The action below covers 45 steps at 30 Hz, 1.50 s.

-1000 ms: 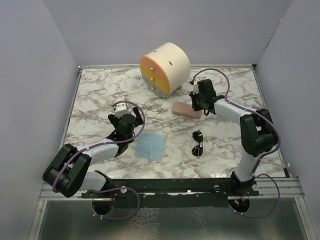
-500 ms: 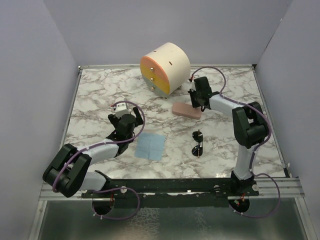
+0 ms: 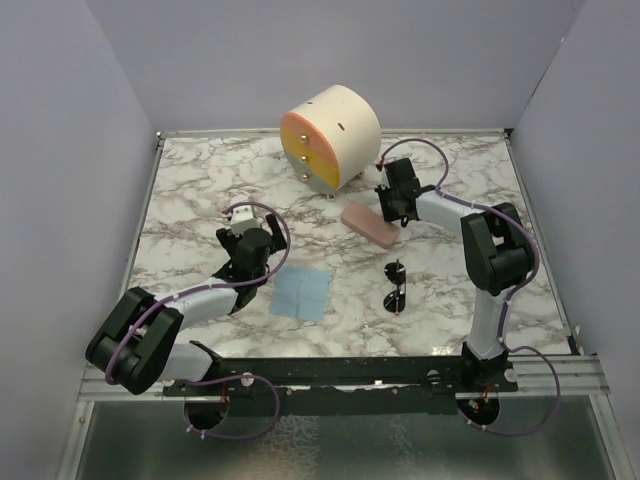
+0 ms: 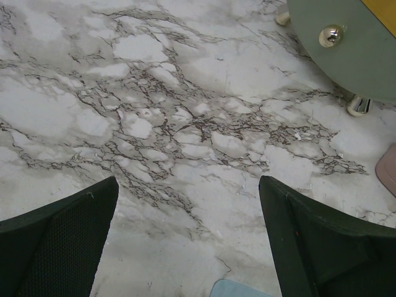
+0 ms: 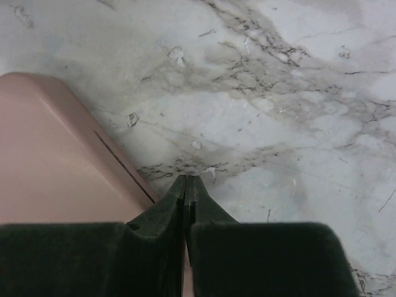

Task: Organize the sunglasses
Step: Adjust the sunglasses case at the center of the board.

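The sunglasses, small with round black lenses, lie on the marble right of centre. The pink case lies slantwise behind them; it fills the left of the right wrist view. My right gripper is shut with nothing between its fingers, its tips low at the case's right edge. My left gripper stands open over bare marble at the left, fingers wide apart and empty. A corner of the light blue cloth shows between them.
A round cream drawer unit with orange, yellow and green fronts stands at the back centre; its green front and brass knob show in the left wrist view. The light blue cloth lies flat near the front. Grey walls enclose the table.
The right arm has come down, and the pink case has turned from a slight slant to a steeper one. The left arm has not moved.
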Tool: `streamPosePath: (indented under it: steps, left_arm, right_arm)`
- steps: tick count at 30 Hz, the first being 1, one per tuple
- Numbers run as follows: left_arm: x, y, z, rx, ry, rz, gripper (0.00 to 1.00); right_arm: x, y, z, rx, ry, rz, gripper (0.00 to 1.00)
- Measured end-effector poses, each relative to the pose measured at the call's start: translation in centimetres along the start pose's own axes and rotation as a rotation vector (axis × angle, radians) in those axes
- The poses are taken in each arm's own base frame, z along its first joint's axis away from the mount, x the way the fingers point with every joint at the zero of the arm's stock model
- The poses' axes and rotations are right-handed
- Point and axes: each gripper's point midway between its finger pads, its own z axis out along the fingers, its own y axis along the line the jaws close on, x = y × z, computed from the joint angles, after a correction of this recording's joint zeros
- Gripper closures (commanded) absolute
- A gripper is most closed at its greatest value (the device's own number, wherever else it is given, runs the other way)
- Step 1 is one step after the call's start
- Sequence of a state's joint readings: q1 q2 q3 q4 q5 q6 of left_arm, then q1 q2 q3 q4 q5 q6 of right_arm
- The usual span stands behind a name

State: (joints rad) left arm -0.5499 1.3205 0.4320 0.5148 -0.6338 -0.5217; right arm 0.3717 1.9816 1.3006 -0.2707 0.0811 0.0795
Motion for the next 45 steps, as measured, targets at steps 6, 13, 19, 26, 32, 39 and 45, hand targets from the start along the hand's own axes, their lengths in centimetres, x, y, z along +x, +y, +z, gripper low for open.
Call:
streamPosePath:
  steps: [6,13,19,26,32,39,45]
  left_arm:
    - [0.0,0.0,0.0,0.000,0.000,0.000,0.01]
    - [0.0,0.0,0.0,0.000,0.000,0.000,0.01]
    - [0.0,0.0,0.0,0.000,0.000,0.000,0.01]
    - [0.1,0.0,0.0,-0.001,0.002,0.002,0.01]
    - [0.1,0.0,0.0,-0.001,0.003,0.002,0.01]
    - [0.2,0.1,0.1,-0.003,0.005,0.005,0.01]
    - [0.2,0.1,0.1,-0.003,0.006,0.005,0.01]
  right_arm:
    - [1.7,1.4,-0.9,-0.020,0.020,-0.012,0.99]
    - [3.4,1.9,-2.2,-0.029,0.029,0.005,0.99]
    - [4.2,3.0,-3.0,-0.050,0.033,-0.001,0.99]
    - [4.1,5.5,-4.3,-0.079,0.021,-0.038,0.54]
    - [2.7,4.8,-5.6,-0.034,-0.029,-0.014,0.45]
    - [0.9,4.4,-6.7,-0.013,-0.054,0.001,0.30]
    - [-1.7,5.4,-7.9,-0.049,-0.078,0.037,0.22]
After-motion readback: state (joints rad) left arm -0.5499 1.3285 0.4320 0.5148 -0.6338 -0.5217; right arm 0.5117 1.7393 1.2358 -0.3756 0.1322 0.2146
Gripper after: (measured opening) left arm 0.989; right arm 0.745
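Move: The right hand's shut fingertips are down at the far long side of the sunglasses case, near its right end; the case's middle lies about 5 cm to the left and 2 cm back, at tip height. The sunglasses lie some 17 cm back and 2 cm to the right, while the drawer drum stands roughly 17 cm ahead and 12 cm left, its middle 8 cm higher. From the idle left hand the case is about 28 cm right, 8 cm ahead and 9 cm below. With its shut fingertips already against the far side of the sunglasses case near its right end, the right hand keeps low and drags that end about 7 cm back towards the robot, then veers some 3 cm left. There the fingers part to about three quarters open and the hand comes free, rising about 7 cm with a slight drift forward again, to stay above and just right of the case. ##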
